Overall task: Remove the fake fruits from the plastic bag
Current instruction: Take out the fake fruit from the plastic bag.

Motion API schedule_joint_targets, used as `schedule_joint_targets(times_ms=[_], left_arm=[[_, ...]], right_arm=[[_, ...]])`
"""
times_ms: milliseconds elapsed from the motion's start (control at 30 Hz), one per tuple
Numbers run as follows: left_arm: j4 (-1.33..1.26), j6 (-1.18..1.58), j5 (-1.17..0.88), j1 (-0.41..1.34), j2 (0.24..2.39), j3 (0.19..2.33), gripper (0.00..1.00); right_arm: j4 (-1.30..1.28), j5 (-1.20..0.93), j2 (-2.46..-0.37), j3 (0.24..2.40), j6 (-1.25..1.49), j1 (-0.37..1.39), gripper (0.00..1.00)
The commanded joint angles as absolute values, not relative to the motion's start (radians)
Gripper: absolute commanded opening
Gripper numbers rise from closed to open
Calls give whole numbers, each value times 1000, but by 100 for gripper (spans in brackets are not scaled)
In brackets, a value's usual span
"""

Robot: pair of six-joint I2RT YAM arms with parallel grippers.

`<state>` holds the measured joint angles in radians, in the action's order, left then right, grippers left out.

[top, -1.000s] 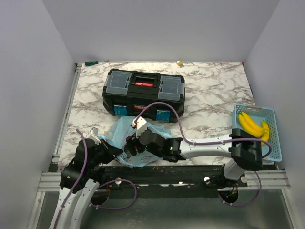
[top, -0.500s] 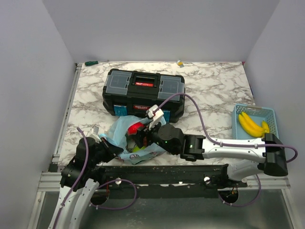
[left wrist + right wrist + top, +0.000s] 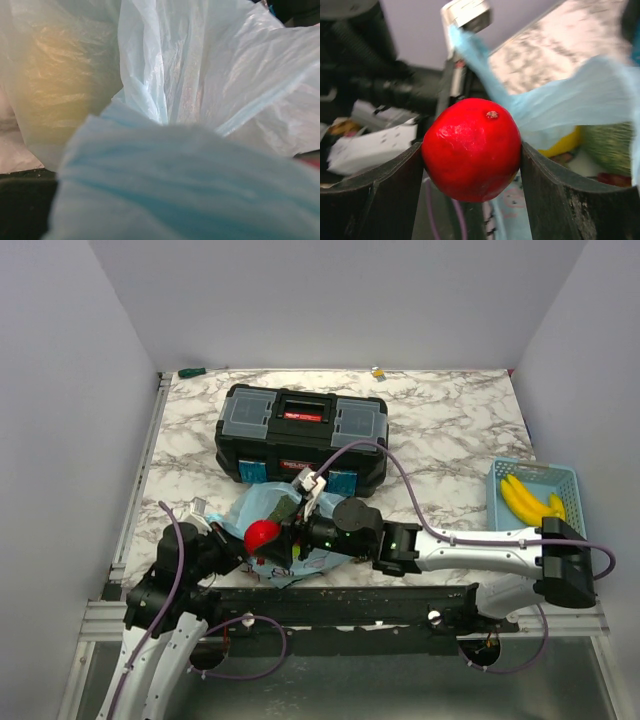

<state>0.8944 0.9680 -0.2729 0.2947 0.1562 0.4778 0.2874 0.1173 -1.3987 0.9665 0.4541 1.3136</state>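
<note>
The light-blue plastic bag (image 3: 262, 508) lies crumpled near the table's front edge, just in front of the toolbox. My right gripper (image 3: 264, 537) hangs over the bag's near side, shut on a shiny red apple (image 3: 262, 536). In the right wrist view the apple (image 3: 471, 149) sits squeezed between both dark fingers (image 3: 395, 185). A yellow fruit (image 3: 565, 145) and a green one (image 3: 610, 145) remain in the bag behind it. My left gripper (image 3: 224, 540) pinches the bag's left edge. In the left wrist view the bag film (image 3: 200, 100) hides its fingers, with a yellow fruit (image 3: 55, 85) glowing through.
A black toolbox (image 3: 302, 435) stands behind the bag. At the right edge a light-blue mesh basket (image 3: 580, 540) holds bananas (image 3: 530, 502). A small green item (image 3: 190, 372) and a small yellow one (image 3: 378, 372) lie at the far edge.
My right gripper has come out of the bag with the red apple and risen higher. The left gripper has kept its hold on the bag.
</note>
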Motion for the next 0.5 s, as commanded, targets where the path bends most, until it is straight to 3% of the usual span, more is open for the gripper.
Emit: schedule_joint_targets(times_ms=[0,300,467], left_arm=[[849,943,-227,295,191,532,0],[813,963,-261,295,188,466,0],[815,986,-277,294,147,434,0]], right_arm=[[484,-258,-1427,952,537,1316,20],[562,-192,-1341,990,585,1294,17],[808,-227,-1335,930,826,1209,15]])
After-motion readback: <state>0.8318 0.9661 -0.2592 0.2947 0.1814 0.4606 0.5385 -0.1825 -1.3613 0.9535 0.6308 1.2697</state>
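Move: The red fruit is already in the right fingers, clear of the plastic bag. The blue basket meant for it lies roughly 60 cm to that hand's right, 12 cm farther out and 22 cm lower. The bag's middle is about 8 cm ahead, 6 cm right and 18 cm below, the left gripper some 7 cm left, level fore and aft, 11 cm below. From the left hand the basket is about 70 cm right, 12 cm ahead, 10 cm below. Still gripping the red fruit between both fingers, the right hand swings back towards the robot by about 5 cm with a slight drift left, its wrist turning some 15 degrees counter-clockwise, then climbs up and away from the plastic bag, ending about 7 cm higher and easing a little forward again, while the fingertips tilt up nearly 20 degrees. The left hand keeps its pinch on the bag's rim and stays nearly in place, bobbing up and back down by little more than a centimetre. ##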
